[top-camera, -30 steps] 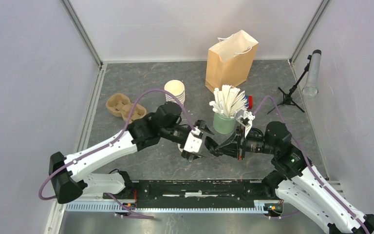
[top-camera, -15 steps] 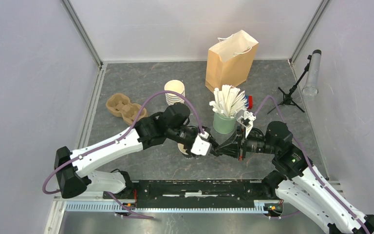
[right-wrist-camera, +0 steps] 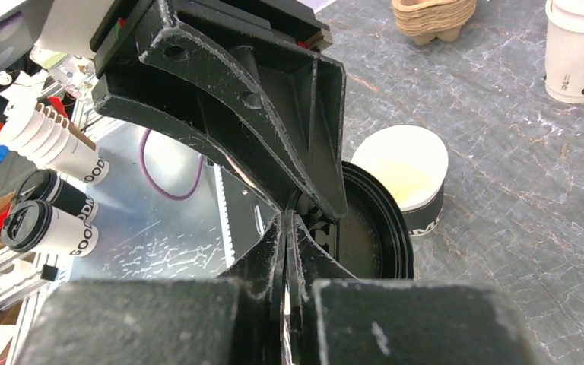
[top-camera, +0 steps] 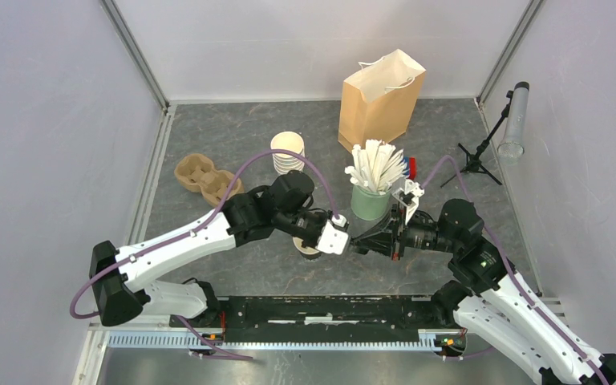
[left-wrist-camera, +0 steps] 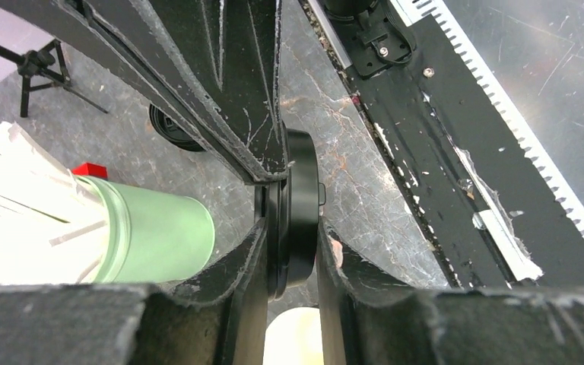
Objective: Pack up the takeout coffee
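Note:
One takeout coffee cup (top-camera: 309,247), cream paper with a dark band, stands lidless on the table; its open mouth (right-wrist-camera: 403,163) shows in the right wrist view. A round black lid (left-wrist-camera: 296,213) is held on edge just above and beside it. My left gripper (left-wrist-camera: 295,236) has its fingers pressed on the lid's two faces. Coming from the opposite side, my right gripper (right-wrist-camera: 287,228) is shut on the lid's rim (right-wrist-camera: 376,236). In the top view the two grippers (top-camera: 345,239) (top-camera: 356,243) meet tip to tip at mid-table.
A brown paper bag (top-camera: 381,100) stands open at the back. A stack of lidless cream cups (top-camera: 288,151) and a pulp cup carrier (top-camera: 204,176) sit to the left. The green cup of white sticks (top-camera: 367,202) is close behind the grippers. A small tripod (top-camera: 475,156) stands far right.
My left arm has shifted only a little, beside the right gripper, and its jaws have narrowed from wide open onto the lid. The right gripper stayed shut and nearly still.

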Available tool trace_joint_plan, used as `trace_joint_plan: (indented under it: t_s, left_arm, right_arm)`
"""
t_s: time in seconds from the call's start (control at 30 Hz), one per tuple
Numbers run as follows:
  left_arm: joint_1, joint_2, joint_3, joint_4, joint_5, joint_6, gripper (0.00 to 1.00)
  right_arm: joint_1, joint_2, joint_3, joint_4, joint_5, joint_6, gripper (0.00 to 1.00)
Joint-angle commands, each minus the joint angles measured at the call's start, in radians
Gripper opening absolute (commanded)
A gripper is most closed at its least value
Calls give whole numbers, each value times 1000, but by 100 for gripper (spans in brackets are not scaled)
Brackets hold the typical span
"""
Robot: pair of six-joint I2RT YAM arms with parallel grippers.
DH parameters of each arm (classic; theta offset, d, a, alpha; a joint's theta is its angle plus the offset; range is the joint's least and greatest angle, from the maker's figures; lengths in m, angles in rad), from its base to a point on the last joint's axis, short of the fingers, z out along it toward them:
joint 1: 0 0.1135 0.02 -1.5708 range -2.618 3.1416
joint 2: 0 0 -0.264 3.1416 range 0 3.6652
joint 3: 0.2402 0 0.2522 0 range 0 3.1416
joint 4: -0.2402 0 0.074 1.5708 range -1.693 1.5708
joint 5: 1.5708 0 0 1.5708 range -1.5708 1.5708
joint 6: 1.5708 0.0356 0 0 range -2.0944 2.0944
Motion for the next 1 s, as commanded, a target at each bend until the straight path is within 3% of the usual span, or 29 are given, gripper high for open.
trace_joint_plan:
  t_s: [0.0,0.3,0.53,0.67,0.73,0.87,0.97]
  left_arm:
    - [1,-18,30,59,-38,-133,32]
    - [2,-157,-121,341,-275,-495,32]
    - [2,-283,-191,463,-513,-836,32]
    - [2,-372,-226,472,-691,-1022,33]
    - [3,-420,-251,481,-741,-1092,34]
    - [3,-490,-273,481,-753,-1198,34]
    - [3,-502,-266,481,-719,-1241,35]
  right_arm:
    - [7,-7,8,41,34,20,6]
    - [7,-27,90,25,291,-45,56]
    - [9,40,129,251,387,-228,82]
    - [13,46,93,431,378,-381,87]
    - [23,18,17,567,346,-468,98]
    - [67,-37,-174,916,336,-595,98]
    - [116,-7,-189,895,344,-714,98]
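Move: Both hands hold the black lid between them: its middle lies about 2 cm to the right of the left hand point and 1 cm ahead, and some 3 cm ahead and 2 cm left of the right. The open paper cup stands about 8 cm ahead, 9 cm left and 15 cm below the left hand. The green straw pot is roughly 19 cm ahead and 7 cm right of that hand, and the cup stack 27 cm ahead and 15 cm left. The right fingers open wide and let go of the lid, while the left keeps its pinch and carries it up about 11 cm, left and somewhat forward, to high above the open cup, turning counter-clockwise some 50 degrees as its fingers come up towards level. The right hand, rolling markedly, goes forward and up about 8 cm each, then eases back slightly. ##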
